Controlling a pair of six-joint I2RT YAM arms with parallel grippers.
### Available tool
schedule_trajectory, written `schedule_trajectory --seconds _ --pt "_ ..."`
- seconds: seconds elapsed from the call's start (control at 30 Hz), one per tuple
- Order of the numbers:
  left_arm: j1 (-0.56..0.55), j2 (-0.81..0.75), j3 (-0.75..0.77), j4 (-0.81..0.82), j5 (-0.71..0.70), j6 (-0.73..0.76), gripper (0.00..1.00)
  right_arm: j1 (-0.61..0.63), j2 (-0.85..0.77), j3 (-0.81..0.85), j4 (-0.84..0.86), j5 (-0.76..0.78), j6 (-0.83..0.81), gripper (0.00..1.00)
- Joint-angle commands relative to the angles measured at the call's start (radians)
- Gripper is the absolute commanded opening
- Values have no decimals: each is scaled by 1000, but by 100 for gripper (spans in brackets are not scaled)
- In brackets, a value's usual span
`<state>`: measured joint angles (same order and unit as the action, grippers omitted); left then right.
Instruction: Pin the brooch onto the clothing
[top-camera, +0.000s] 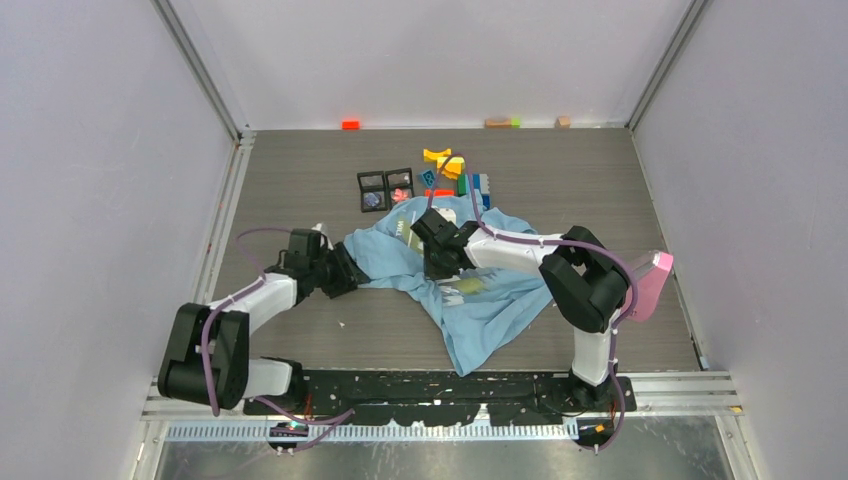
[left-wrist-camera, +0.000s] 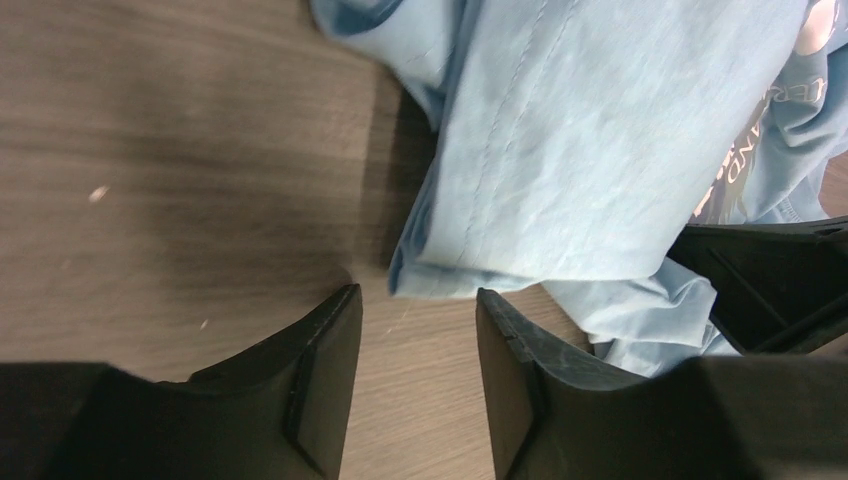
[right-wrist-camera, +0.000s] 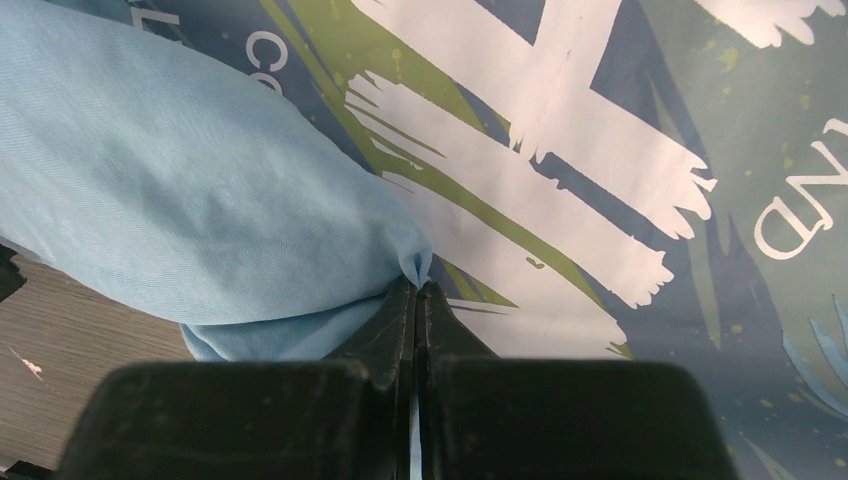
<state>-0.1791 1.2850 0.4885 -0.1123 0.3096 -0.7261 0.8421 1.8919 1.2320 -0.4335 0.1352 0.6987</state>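
The clothing (top-camera: 492, 302), a light blue T-shirt with white lettering and yellow-green streaks, lies crumpled in the middle of the table. My right gripper (top-camera: 437, 268) is shut on a pinched fold of the clothing (right-wrist-camera: 200, 180), its tips (right-wrist-camera: 416, 285) closed tight at the edge of the print. At the shirt's left edge my left gripper (top-camera: 352, 272) stands open just short of a folded hem of the clothing (left-wrist-camera: 560, 150), and only bare table shows between its fingertips (left-wrist-camera: 415, 293). The brooch (top-camera: 401, 192), a tiny pinkish spot, rests in a black tray behind the shirt.
A group of small black trays (top-camera: 385, 188) sits behind the shirt, with coloured toy blocks (top-camera: 452, 168) to their right. More small blocks (top-camera: 350, 124) line the back wall. A pink object (top-camera: 650, 285) stands by the right arm. White walls enclose the table.
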Motion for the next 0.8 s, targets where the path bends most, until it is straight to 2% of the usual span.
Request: schedule_trajectory --seconds 0.0,0.17,0.4,0.5,0.57,0.6,0.7,0.77 --pt "-45 66 25 71 0 -7 45 5 2 4 35 0 15 0" --pt "-101 80 16 55 -55 -13 37 5 1 12 31 2 14 1" --pt "-118 36 -26 13 -127 -7 39 5 3 35 22 3 6 0" --pt "-118 36 -25 12 -143 7 24 4 5 42 20 -2 6 0" --pt "-118 44 -9 6 -146 17 4 5 5 48 18 -7 4 0" --pt "-118 41 3 -4 -155 22 0 5 -1 53 11 -12 1 0" --pt "-95 -19 55 -62 -171 43 0 5 -41 67 -20 -16 -12 0" --pt "-45 -91 101 -131 -172 60 0 5 -93 69 -53 -9 -20 8"
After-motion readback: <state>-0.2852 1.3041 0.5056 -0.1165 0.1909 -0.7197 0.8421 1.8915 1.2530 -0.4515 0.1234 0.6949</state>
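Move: The edge of the blue clothing that my left fingers are about to close on lies just 2 cm to the right of my left hand, level with it fore and aft and about 1 cm lower. From that edge, my right hand's pinch on the clothing is some 14 cm farther right, at about the same reach; so the edge lies 14 cm left of my right hand. The blue flower case stands about 18 cm ahead of my left hand and 4 cm right. I slide my half-open left hand about 3 cm right, low over the table, so the clothing's loose edge comes between the fingers. Then I draw back some 2 cm left, shutting the fingers to pinch the edge. My right hand keeps its pinch and stays practically still. ##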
